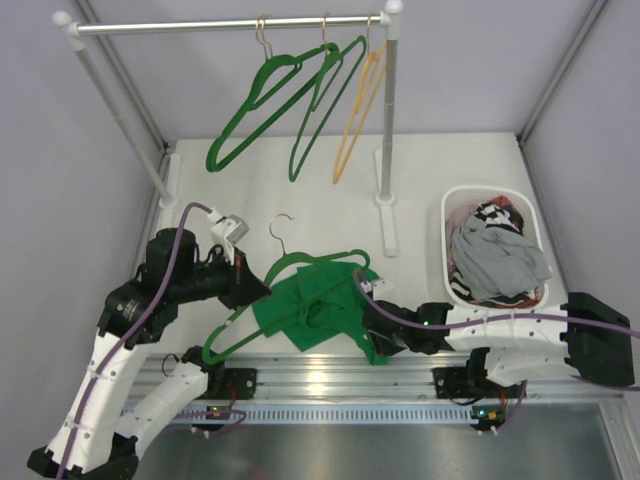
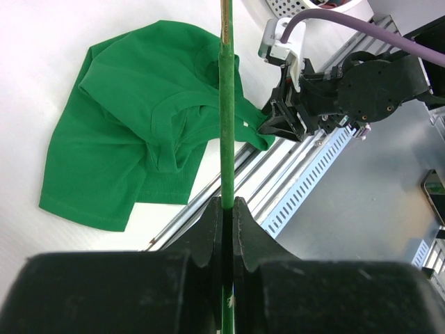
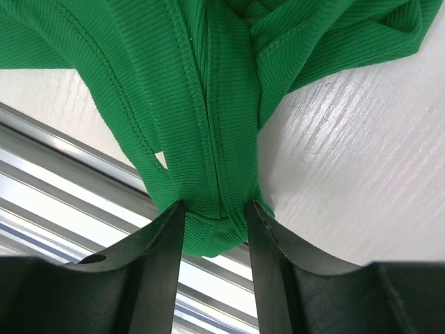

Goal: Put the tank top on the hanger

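Note:
The green hanger is held up above the table with its metal hook pointing to the back. My left gripper is shut on its left arm; in the left wrist view the thin green rod runs straight out from between the closed jaws of that gripper. The bright green tank top lies crumpled on the table beneath the hanger's right part. It also shows in the left wrist view. My right gripper is closing on a bunched edge of the tank top at its near right corner, with cloth filling the gap between the jaws of the gripper.
A rack bar at the back carries two green hangers and a yellow hanger. A white basket at the right holds clothes, with a grey garment on top. An aluminium rail runs along the near edge.

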`<action>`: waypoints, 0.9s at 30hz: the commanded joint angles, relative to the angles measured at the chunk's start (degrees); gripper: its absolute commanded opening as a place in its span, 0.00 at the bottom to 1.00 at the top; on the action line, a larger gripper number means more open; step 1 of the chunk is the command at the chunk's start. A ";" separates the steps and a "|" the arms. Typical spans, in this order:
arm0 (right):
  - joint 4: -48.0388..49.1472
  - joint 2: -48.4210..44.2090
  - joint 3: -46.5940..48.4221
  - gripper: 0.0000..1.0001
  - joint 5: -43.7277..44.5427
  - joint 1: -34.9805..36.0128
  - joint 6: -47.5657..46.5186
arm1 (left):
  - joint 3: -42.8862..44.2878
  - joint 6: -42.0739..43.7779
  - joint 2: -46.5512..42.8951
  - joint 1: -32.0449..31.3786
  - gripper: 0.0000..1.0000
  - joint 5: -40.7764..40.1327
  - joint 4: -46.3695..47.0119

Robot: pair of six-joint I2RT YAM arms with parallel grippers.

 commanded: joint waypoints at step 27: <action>-1.07 -13.08 2.58 0.14 -10.80 -25.74 -10.40 | -3.70 -0.74 -1.23 -0.31 0.00 5.79 5.88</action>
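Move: The right hand's half-open fingers straddle the tank top's strap end, which lies between the tips and about 1 cm below them. From there the tank top's body lies some 11 cm ahead and 14 cm left. The green hanger's middle hangs about 17 cm left, 3 cm ahead and 20 cm higher. From the left hand, which already holds that hanger, the strap end is roughly 20 cm right, 5 cm back and 25 cm down. The right fingers shut on the strap end and pinch it, the hand almost still. Then, keeping that grip, the hand carries it quickly forward about 6.5 cm, away from the metal rail, rising and drifting right some 4 cm each and turning a little over 10 degrees clockwise. The left hand keeps its hold on the hanger above the tank top, sinking about 1 cm. ##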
